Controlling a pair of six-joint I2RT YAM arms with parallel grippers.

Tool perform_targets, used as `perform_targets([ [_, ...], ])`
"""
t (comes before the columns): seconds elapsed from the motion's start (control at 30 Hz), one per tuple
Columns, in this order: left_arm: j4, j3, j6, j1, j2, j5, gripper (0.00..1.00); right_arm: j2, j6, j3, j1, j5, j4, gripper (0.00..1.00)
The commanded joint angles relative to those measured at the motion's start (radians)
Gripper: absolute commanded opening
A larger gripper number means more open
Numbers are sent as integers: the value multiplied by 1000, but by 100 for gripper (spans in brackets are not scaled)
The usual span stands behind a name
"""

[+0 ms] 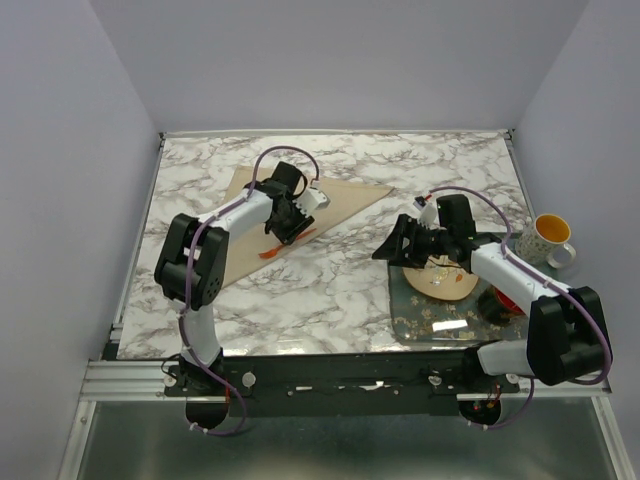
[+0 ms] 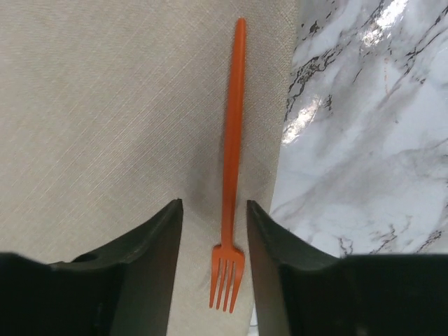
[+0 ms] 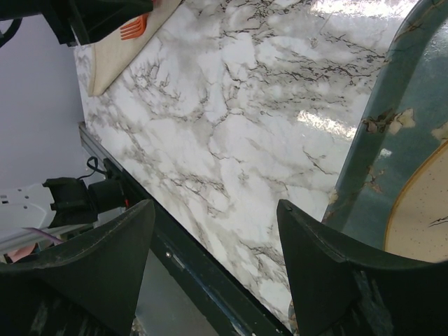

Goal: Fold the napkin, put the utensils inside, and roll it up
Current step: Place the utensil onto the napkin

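Observation:
The tan napkin (image 1: 340, 200) lies folded into a triangle on the marble table, left of centre. An orange fork (image 2: 232, 154) rests flat on the napkin (image 2: 105, 126) close to its right edge, with its tines pointing toward the wrist camera. My left gripper (image 2: 214, 204) hovers over the fork's tine end, open, and neither finger touches the fork. In the top view the fork (image 1: 272, 252) pokes out below the left gripper (image 1: 285, 232). My right gripper (image 1: 395, 250) stands open and empty beside the tray, and in its wrist view the gripper (image 3: 215, 204) hangs over bare marble.
A teal patterned tray (image 1: 420, 320) at the front right carries a round tan plate (image 1: 445, 283). A white and yellow mug (image 1: 548, 238) stands at the right edge. The table's near edge (image 3: 196, 259) runs at a slant through my right wrist view.

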Motion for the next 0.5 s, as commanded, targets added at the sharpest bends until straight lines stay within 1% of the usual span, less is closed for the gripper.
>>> perform_targets([
  [0.0, -12, 24, -54, 1, -148, -39, 54, 9, -7, -15, 2, -24, 21, 79],
  [0.03, -10, 25, -67, 1, -174, -34, 57, 8, -8, -16, 2, -28, 27, 79],
  [0.07, -12, 27, -79, 4, -203, -24, 65, 2, -10, -19, 0, -31, 32, 79],
  [0.1, -12, 27, -106, 4, -271, -10, 71, -2, -8, -21, 3, -31, 35, 79],
  [0.13, -4, 24, -125, 6, -306, 8, 80, -8, -8, -22, 2, -28, 38, 79],
  [0.17, 5, 21, -159, 15, -341, 10, 94, -14, -11, -27, 3, -12, 38, 79],
  [0.2, 9, 16, -197, 26, -403, 18, 98, -34, -21, -28, 3, -3, 38, 79],
  [0.23, 26, 5, -279, 38, -435, 27, 99, -41, -24, -31, 5, 11, 39, 79],
  [0.27, 49, -13, -329, 44, -467, -6, 99, -47, -30, -32, 7, 31, 39, 79],
  [0.3, 75, -74, -382, 55, -543, -45, 99, -61, -33, -30, 8, 38, 42, 79],
  [0.33, 110, -106, -509, 60, -581, -81, 99, -70, -44, -30, 13, 49, 45, 79],
  [0.37, 120, -140, -577, 61, -619, -263, 99, -77, -47, -32, 20, 70, 51, 79],
  [0.4, 114, -190, -667, 72, -691, -349, 99, -81, -50, -38, 26, 78, 59, 79],
  [0.43, 58, -208, -749, 83, -725, -435, 99, -90, -53, -39, 40, 86, 77, 79],
  [0.47, 15, -222, -918, 96, -754, -567, 99, -89, -56, -36, 46, 91, 82, 79],
])
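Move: The utensil, an orange fork, already lies released on the napkin, its middle almost under the left hand: some 2 cm below the parted fingers, about 1 cm farther out and 1 cm to the right. The folded napkin's middle is roughly 5 cm ahead of this hand and 5 cm to its left, some 2 cm below. From the idle right hand the fork lies about 20 cm to the left, 7 cm ahead and 10 cm lower. The fork is left behind as the left hand lifts almost straight up from it and the napkin by about 21 cm, quickening, and veers a few centimetres left only at the end. The already half-open fingers spread wide on the way, holding nothing, while the wrist tips the fingertips outward and to the right and turns some 25 degrees counter-clockwise. ##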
